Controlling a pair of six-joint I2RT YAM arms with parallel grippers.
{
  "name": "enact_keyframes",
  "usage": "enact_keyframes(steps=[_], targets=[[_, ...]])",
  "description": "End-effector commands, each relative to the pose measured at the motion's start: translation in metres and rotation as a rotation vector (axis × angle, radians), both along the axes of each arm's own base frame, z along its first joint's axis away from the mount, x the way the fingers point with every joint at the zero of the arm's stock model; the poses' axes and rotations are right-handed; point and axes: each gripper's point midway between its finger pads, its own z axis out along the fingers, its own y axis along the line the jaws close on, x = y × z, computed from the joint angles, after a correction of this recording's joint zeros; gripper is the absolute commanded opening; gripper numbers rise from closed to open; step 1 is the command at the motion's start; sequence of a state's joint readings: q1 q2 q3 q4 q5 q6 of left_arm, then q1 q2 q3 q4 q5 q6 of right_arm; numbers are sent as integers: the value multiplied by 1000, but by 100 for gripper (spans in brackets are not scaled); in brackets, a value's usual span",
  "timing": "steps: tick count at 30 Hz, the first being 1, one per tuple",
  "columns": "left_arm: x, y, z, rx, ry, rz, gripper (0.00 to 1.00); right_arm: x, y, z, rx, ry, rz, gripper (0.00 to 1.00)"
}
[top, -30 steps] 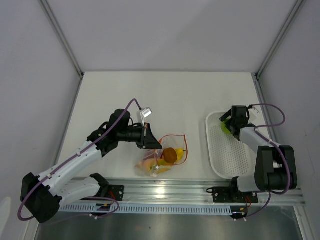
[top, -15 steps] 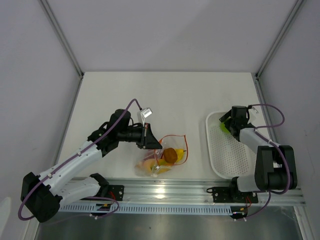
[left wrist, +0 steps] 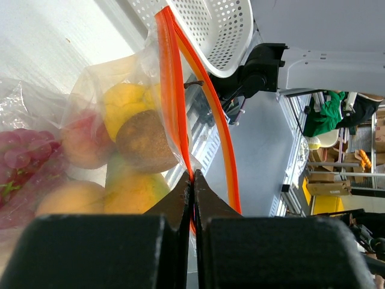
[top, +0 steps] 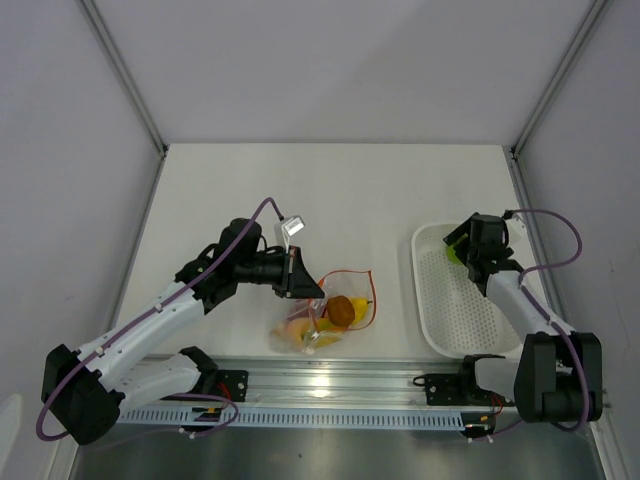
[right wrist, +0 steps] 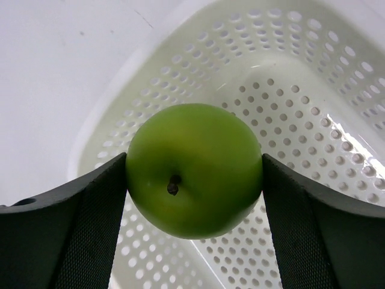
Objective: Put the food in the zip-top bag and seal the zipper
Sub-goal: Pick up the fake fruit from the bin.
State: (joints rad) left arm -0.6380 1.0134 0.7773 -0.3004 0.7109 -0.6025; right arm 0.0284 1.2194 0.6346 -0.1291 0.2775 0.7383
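Note:
The clear zip-top bag (top: 325, 312) lies at the table's front centre. It holds an orange-brown fruit (left wrist: 144, 141), yellow fruits (left wrist: 123, 99) and red grapes (left wrist: 18, 150). My left gripper (left wrist: 193, 176) is shut on the bag's mouth edge, pinching one side of the orange-red zipper (left wrist: 171, 72), and the mouth stands open. In the top view this left gripper (top: 300, 275) sits at the bag's upper left. My right gripper (right wrist: 194, 180) is shut on the green round fruit (right wrist: 194, 168), one pad against each side, over the far left part of the white tray (right wrist: 301, 72).
The white perforated tray (top: 450, 320) lies at the right, close to the front rail (top: 330, 385). The right arm's cable loops above the tray's right rim. Grey walls close in the table on the left, back and right.
The right gripper's fingers have closed onto the green fruit, and its wrist has shifted slightly to the right. The left arm and the bag have not moved.

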Motion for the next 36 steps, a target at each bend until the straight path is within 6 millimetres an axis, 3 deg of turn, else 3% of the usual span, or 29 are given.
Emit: enact_keyframes(steps=[1,5,8,9,12,13,16,22,24,28,36], targets=[[0,1,8,-31,-20,-1,1,-10,0,18,-20,-36,31,13],[0,0,8,-36,-14,-1,1,-20,11,36,-6,-85,107,8],[0,-1,10,-42,-14,-2,0,-24,32,55,28,-152,239,7],[0,-1,9,-41,-11,-2,1,-27,50,65,71,-188,338,7],[1,-2,10,-43,-9,-3,1,-33,76,79,117,-239,496,7],[1,-2,10,-44,-7,-1,1,-39,95,86,160,-263,610,5],[1,-2,8,-42,-3,0,1,-54,128,100,246,-308,803,2],[2,-3,7,-43,5,1,1,-87,191,144,205,-462,1114,4],[2,-3,7,-43,6,2,1,-102,213,150,176,-481,1212,4],[2,-4,9,-47,6,0,0,-122,242,163,165,-515,1335,6],[2,-3,15,-51,-4,3,1,-148,266,177,181,-574,1440,6]])
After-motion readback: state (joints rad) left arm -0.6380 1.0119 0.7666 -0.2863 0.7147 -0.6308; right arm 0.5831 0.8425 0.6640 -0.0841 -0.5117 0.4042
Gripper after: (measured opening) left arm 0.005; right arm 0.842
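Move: The open mouth of the zip-top bag lies about 31 cm to the left of the right hand and some 17 cm nearer the base, about 6 cm higher. The left gripper is about 7 cm left of the mouth and 2 cm back, 5 cm above its middle. The brown fruit in the bag is some 31 cm left and 20 cm back, a little lower; the bin's middle is 10 cm back, 4 cm right, just below. From the left hand, the mouth is 7 cm right, 2 cm ahead, 5 cm down. Raise the right gripper out of the bin, still gripping the green apple, then sweep it about 26 cm left towards the bag mouth, drawing back and climbing some 14 cm each. Swing the wrist round counter-clockwise by about 80 degrees as it crosses, easing off near the mouth. Hold the left gripper still, keeping its shut pinch on the bag's orange rim. ##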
